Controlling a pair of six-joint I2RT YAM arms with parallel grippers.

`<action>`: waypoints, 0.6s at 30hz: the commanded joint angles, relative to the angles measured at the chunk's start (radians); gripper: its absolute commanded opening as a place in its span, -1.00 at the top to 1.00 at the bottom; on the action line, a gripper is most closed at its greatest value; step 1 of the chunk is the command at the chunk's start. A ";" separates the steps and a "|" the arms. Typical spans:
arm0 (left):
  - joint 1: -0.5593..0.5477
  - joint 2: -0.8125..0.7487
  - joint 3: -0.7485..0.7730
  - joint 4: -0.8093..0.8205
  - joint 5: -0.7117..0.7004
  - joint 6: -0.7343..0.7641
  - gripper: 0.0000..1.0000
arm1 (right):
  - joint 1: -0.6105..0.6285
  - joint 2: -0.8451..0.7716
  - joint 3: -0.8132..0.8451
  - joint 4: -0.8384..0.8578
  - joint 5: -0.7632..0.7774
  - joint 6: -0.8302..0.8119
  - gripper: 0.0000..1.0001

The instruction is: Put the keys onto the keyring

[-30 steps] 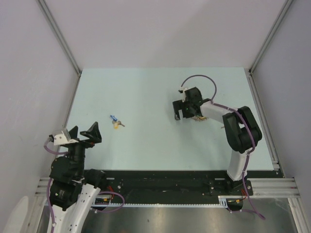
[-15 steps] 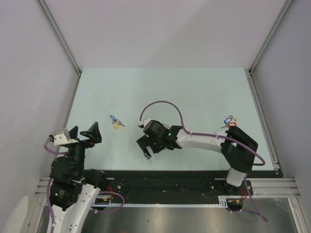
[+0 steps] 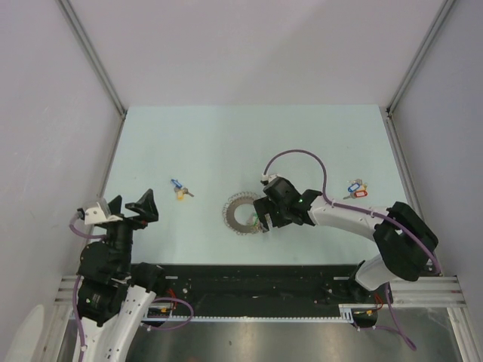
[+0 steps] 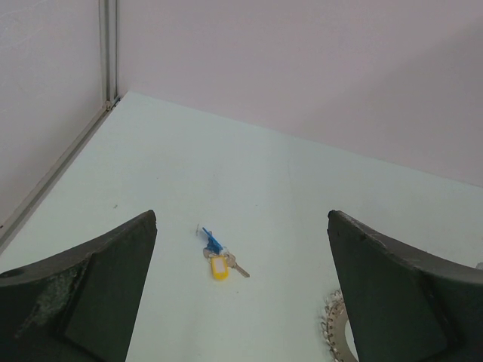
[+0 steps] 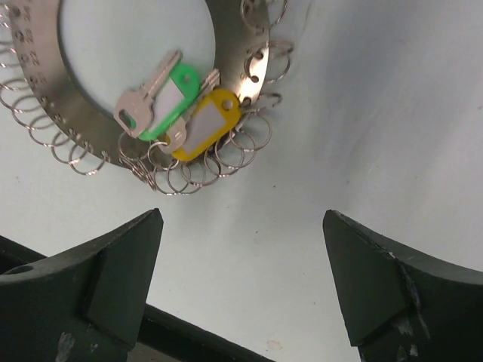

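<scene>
The keyring (image 3: 234,215), a flat silvery ring hung with many small split rings, lies at the table's middle. My right gripper (image 3: 260,221) hovers at its right edge, open. In the right wrist view the keyring (image 5: 45,113) carries a green-headed key (image 5: 162,102) and a yellow-headed key (image 5: 207,124), and my right gripper (image 5: 241,219) has only bare table between its fingers. A blue and a yellow key (image 3: 179,190) lie together at the left, ahead of my open left gripper (image 3: 130,204); they show as the blue-yellow keys (image 4: 217,256) between my left gripper (image 4: 241,219) fingers.
A second bunch of keys with blue and red heads (image 3: 355,188) lies at the right, behind my right forearm. Grey walls with metal rails close in the pale table (image 3: 226,143) on three sides. A black rail (image 3: 249,283) runs along the near edge.
My right arm swung from the back right down to the front middle. The keyring now lies at the centre where none showed a second ago, and the blue-red bunch is uncovered. The left arm stayed put.
</scene>
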State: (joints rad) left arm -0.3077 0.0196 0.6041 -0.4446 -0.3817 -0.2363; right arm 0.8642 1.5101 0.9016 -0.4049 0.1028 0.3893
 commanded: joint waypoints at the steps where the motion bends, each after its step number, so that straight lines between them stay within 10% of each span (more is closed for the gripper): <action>1: -0.005 0.019 0.003 0.004 0.010 -0.003 -1.00 | 0.007 0.012 -0.027 0.107 -0.087 0.025 -0.86; 18: -0.005 0.040 0.000 0.006 0.030 0.000 -1.00 | 0.193 0.128 0.106 0.269 -0.243 -0.053 -0.85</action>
State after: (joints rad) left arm -0.3077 0.0410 0.6037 -0.4446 -0.3790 -0.2359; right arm 1.0435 1.6886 0.9482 -0.1303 -0.1486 0.3893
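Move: To the left and a little ahead of the open right hand lies the flat keyring, its middle roughly 8 cm left, 4 cm farther out and 4 cm below. On its near right rim, about 5 cm left and 3 cm ahead of the hand, sit the keys with green and yellow tags. The blue-tagged keys lie some 25 cm left and 12 cm ahead. From the left hand the keyring is about 26 cm right, 6 cm ahead and 29 cm below. Sweeping left about 11 cm and back some 5 cm towards the table's front edge, the right hand travels from the keyring's right side round to its near side. It dips about 2 cm early on, then rises slightly towards the end, turning counter-clockwise some 20 degrees with its left side tilting up and the fingers staying wide open. Contact with the ring can't be made out. ##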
